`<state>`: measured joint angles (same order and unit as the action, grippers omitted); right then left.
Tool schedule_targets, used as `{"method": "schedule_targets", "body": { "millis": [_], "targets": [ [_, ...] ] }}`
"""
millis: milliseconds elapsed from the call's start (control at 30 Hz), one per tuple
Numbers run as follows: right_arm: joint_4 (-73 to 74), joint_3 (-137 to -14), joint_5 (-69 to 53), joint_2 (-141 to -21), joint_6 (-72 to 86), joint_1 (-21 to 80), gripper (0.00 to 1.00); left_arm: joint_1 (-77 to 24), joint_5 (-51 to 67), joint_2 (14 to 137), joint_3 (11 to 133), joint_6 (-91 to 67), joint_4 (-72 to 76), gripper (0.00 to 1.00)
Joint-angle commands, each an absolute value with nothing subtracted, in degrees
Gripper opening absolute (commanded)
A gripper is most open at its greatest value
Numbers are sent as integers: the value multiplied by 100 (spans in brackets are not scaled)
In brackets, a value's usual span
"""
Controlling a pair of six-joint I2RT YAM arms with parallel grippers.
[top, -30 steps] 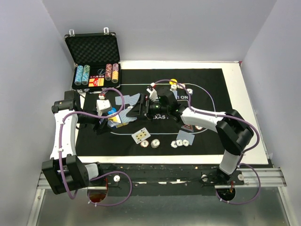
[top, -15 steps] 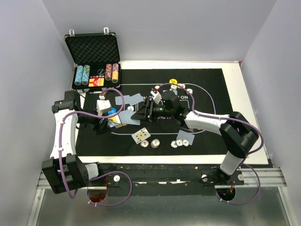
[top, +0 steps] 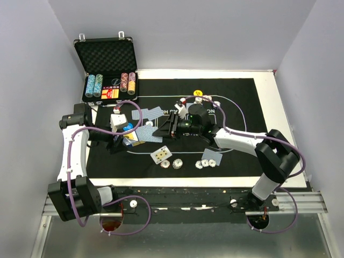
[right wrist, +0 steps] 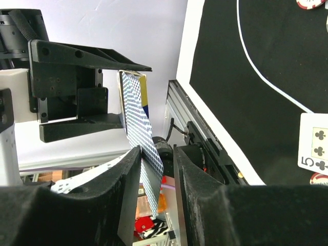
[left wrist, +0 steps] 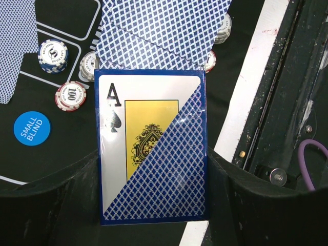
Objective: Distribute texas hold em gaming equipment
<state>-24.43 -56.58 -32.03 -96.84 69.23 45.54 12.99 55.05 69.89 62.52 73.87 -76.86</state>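
My left gripper (left wrist: 152, 177) is shut on a blue card box (left wrist: 154, 148) with an ace of spades on its face; blue-backed cards (left wrist: 164, 31) fan out of its top. In the top view the box (top: 133, 141) is over the mat's left side. My right gripper (right wrist: 156, 169) reaches across to it, its open jaws on either side of one blue-backed card (right wrist: 141, 133). That card lies against the left finger, with a gap to the right finger. Poker chips (left wrist: 53, 54) and a blue "small blind" button (left wrist: 32, 128) lie on the mat below.
The open case (top: 107, 67) with chip stacks (top: 94, 85) stands at the back left. The black mat (top: 242, 107) carries a face-up card (top: 160, 155), chips (top: 176, 163), another blue-backed card (top: 153, 113) and a yellow button (top: 198, 92). A five of clubs (right wrist: 313, 148) lies nearby.
The right arm has moved slightly right, away from the card box. The left arm and box have stayed put.
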Motion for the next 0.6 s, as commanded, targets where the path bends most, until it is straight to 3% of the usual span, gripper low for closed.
{"method": "schedule_targets", "body": {
  "millis": [0,233,567],
  "targets": [
    [-2558,-5476,-3436,-9396,7075,4465,38,1292,5827,7014,6416,7427,-9290,12],
    [-2549,-5405,-3621,-9273,7286,4324,25,1292,5818,7014,6407,7444,-9290,12],
    [-2417,-5449,-3858,-9229,7400,4237,19,1292,5827,6979,6399,7453,-9290,12]
  ]
}}
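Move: The blue-backed cards sticking out of the deck's box lie with their middle about 4 cm left of the right hand, some 2 cm nearer the base and 2 cm lower; their free end is already between its open fingers. The box is roughly 12 cm left, 3 cm back and 5 cm below. On the table, 16 cm down, the face-up five is 13 cm straight back. From the left hand the cards are about 8 cm right, 3 cm ahead and 3 cm above. The cards' free end gets pinched as the right fingers close from part-open to nearly shut, while that hand draws about 1.5 cm to the right and 1 cm up, away from the box, its wrist tilting only slightly. The left hand stays put and keeps its hold on the box. ##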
